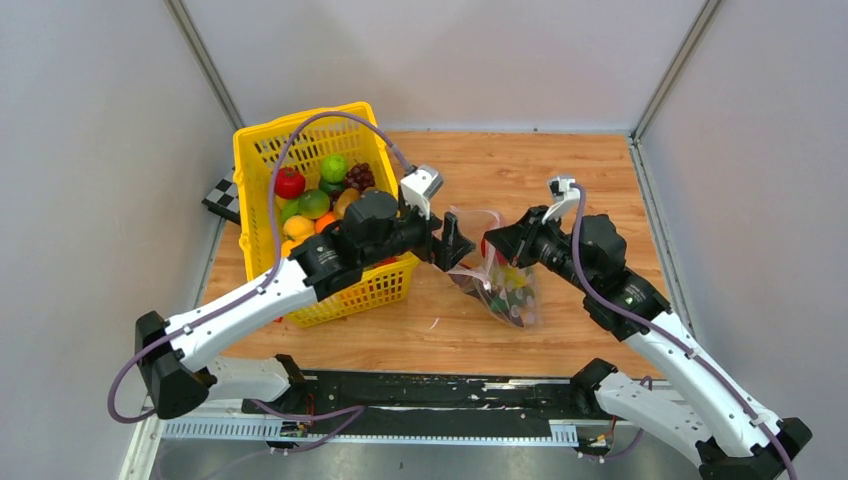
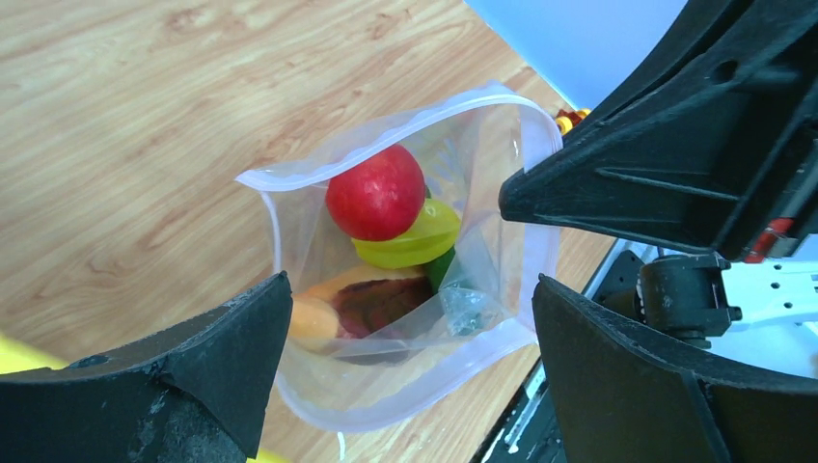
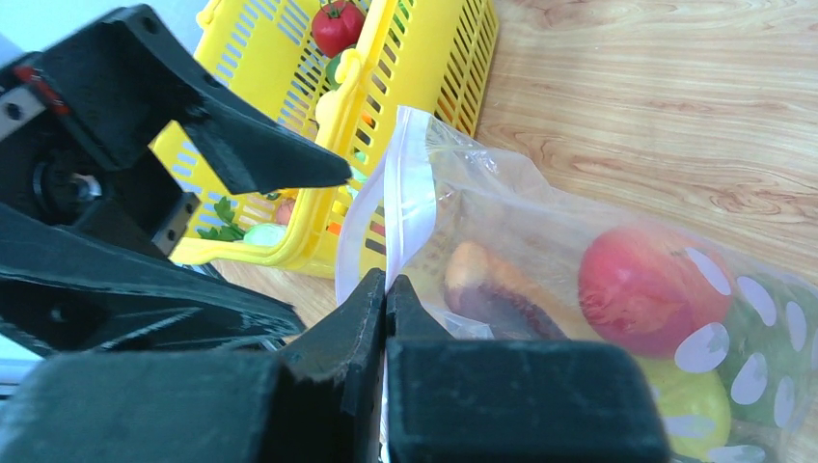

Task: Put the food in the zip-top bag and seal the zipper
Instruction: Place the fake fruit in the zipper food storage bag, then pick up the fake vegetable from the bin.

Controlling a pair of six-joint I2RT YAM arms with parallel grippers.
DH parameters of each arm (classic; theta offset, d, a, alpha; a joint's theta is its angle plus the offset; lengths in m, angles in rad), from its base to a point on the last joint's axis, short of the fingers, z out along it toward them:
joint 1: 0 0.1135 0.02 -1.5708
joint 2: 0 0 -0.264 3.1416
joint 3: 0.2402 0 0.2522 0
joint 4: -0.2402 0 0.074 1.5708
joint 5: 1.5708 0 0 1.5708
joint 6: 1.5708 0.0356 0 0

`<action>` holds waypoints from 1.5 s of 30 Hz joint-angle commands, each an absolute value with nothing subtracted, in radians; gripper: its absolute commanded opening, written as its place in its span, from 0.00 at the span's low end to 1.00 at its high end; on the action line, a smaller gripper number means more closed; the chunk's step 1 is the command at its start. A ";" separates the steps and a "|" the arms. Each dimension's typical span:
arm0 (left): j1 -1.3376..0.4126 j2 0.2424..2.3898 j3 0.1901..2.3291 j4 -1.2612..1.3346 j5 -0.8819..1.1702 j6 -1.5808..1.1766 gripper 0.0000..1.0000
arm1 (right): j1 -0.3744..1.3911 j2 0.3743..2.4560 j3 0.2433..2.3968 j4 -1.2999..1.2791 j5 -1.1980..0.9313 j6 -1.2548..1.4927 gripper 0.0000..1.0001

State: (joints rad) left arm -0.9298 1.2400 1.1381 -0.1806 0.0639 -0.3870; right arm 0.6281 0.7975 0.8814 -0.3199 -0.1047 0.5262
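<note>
The zip-top bag (image 1: pixel 507 288) stands on the wooden table with its mouth open and pointing up. Inside lies food: a red round fruit (image 2: pixel 376 193), a yellow-green piece (image 2: pixel 413 239) and a tan and dark piece (image 2: pixel 359 304). My right gripper (image 3: pixel 386 285) is shut on the bag's rim at the pale zipper (image 3: pixel 409 193) and holds that side up. My left gripper (image 2: pixel 410 283) hangs wide open just above the mouth, one finger on each side, holding nothing. More food, such as a red tomato (image 1: pixel 290 183) and green fruit (image 1: pixel 333 167), fills the yellow basket (image 1: pixel 262 150).
The yellow basket (image 3: pixel 424 68) stands close to the bag's left, under my left arm. A checkered marker (image 1: pixel 222 197) lies to the left of it. Grey walls close in the table on three sides. A black rail (image 1: pixel 430 395) runs along the near edge.
</note>
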 commanded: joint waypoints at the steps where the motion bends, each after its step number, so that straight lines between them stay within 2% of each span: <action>1: -0.934 1.162 1.149 -0.219 -0.012 -0.341 1.00 | 0.631 0.801 0.880 -0.256 -0.103 0.523 0.00; 12: -0.934 1.012 1.088 -0.289 -0.299 -0.326 1.00 | 0.631 0.837 0.891 -0.244 -0.142 0.529 0.00; 24: -0.914 0.928 1.090 -0.522 -0.717 -0.347 1.00 | 0.631 0.857 0.906 -0.252 -0.154 0.530 0.00; 26: -0.868 0.928 1.089 -0.569 -0.701 -0.383 1.00 | 0.630 0.857 0.904 -0.254 -0.154 0.529 0.00; 36: -0.570 0.988 1.064 -0.652 -0.355 -0.457 1.00 | 0.631 0.845 0.900 -0.262 -0.147 0.525 0.00; 41: -0.458 1.029 0.998 -0.591 -0.168 -0.461 1.00 | 0.631 0.844 0.900 -0.265 -0.147 0.527 0.00; 45: -0.408 1.082 0.960 -0.554 -0.145 -0.471 1.00 | 0.631 0.838 0.900 -0.268 -0.148 0.527 0.00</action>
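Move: The cabbage, low in the yellow basket, lies about 20 cm to the left hand's left, 6 cm ahead and 19 cm below; a dark apple sits some 5 cm beyond it and slightly right, a yellow lemon 6 cm to its left and 4 cm nearer. The bag mouth is only about 4 cm right of that hand and 7 cm lower. From the right hand the cabbage is roughly 26 cm left, 6 cm ahead and 19 cm below. From the bag's mouth, with the red fruit already let go inside, the left hand backs away empty and wide open, rising slightly, then sweeps about 24 cm left and a little forward over the basket's right rim. It turns some 45 degrees counter-clockwise, then sinks towards the cabbage, fingers tipping down. The right hand still pinches the bag's rim, easing about a centimetre left and down. ##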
